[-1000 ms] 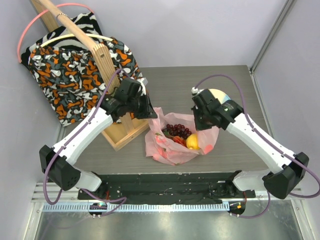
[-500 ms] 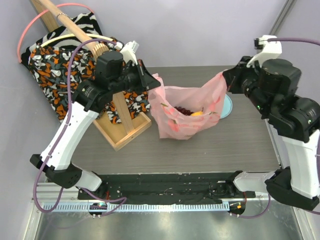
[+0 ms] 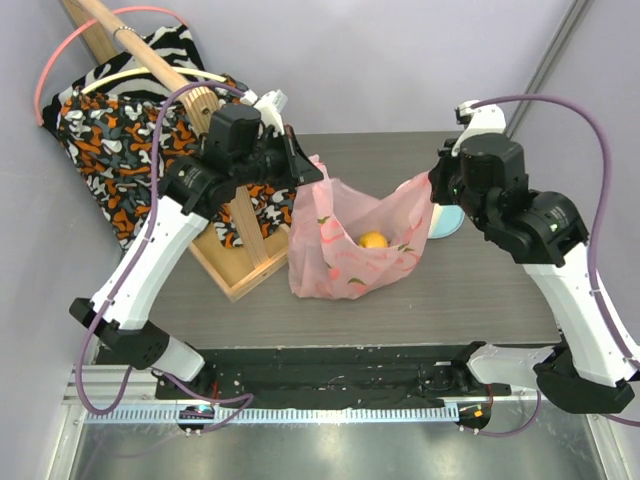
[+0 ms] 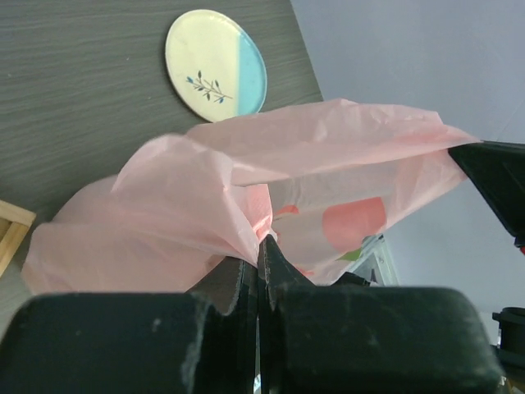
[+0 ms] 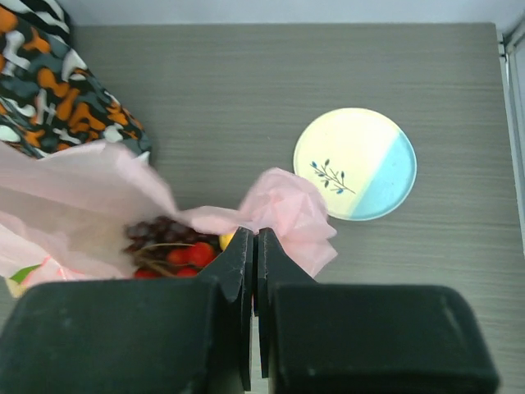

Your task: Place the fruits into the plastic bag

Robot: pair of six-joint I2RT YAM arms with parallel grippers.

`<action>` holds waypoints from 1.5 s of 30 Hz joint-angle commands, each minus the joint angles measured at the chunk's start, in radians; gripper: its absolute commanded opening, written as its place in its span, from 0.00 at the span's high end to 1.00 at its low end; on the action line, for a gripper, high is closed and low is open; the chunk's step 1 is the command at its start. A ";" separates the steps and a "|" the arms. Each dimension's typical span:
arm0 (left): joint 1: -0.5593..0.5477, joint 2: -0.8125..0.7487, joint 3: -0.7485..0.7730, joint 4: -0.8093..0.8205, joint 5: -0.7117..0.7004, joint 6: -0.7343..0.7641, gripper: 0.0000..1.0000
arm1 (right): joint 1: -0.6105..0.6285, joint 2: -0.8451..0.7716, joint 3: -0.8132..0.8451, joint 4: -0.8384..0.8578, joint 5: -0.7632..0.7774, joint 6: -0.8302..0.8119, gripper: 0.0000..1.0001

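Observation:
The pink plastic bag [image 3: 355, 245] hangs stretched between my two grippers above the grey table. My left gripper [image 3: 312, 170] is shut on its left handle; in the left wrist view [image 4: 261, 240] the pink film is pinched between the fingertips. My right gripper [image 3: 432, 188] is shut on the right handle, also seen in the right wrist view [image 5: 256, 234]. An orange fruit [image 3: 373, 240] shows inside the bag. The right wrist view shows the dark grape bunch [image 5: 160, 234], red strawberry-like pieces [image 5: 193, 254] and a bit of yellow fruit [image 5: 227, 240] inside the bag.
A pale blue and yellow round plate [image 5: 355, 164] lies on the table right of the bag, also in the left wrist view [image 4: 216, 64]. A wooden stand [image 3: 245, 255] with the orange-black patterned cloth [image 3: 120, 150] is at the left.
Both grippers lifted the bag by its handles off the table, then came down a little and closer together. The bag went from lying open to hanging between them.

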 commanded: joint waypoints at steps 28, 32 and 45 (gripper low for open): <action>0.002 0.004 -0.052 0.015 -0.043 0.103 0.98 | -0.002 -0.074 -0.151 0.097 0.106 0.055 0.92; 0.002 -0.021 -0.077 0.016 -0.069 0.110 0.64 | -0.002 -0.080 -0.157 0.106 0.106 0.054 0.63; 0.001 -0.129 -0.141 0.043 -0.072 0.244 0.04 | -0.003 -0.110 -0.162 0.201 0.060 -0.017 0.08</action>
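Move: My closed fingers already hold the plastic bag's rim, lifted on both sides. The bag's middle lies about 8 cm to the right of my left hand, level fore and aft, some 20 cm below. From my right hand it lies roughly 10 cm left, 3 cm ahead, also 20 cm below. The yellow fruit sits 2 cm right of that middle, 3 cm farther out and 7 cm lower; the plate is about 19 cm ahead of my right hand, 5 cm right, 29 cm below. Still pinching the rim on both sides, I lower the bag: my left hand sinks about 3 cm, easing slightly forward, while my right dips 5 cm, comes back up about 3 and shifts 1 cm right. After a short hold I open both grippers wide and let go of the rim, my left hand drifting 2 cm left, away from the bag's middle, and rolling its left side up a little. ##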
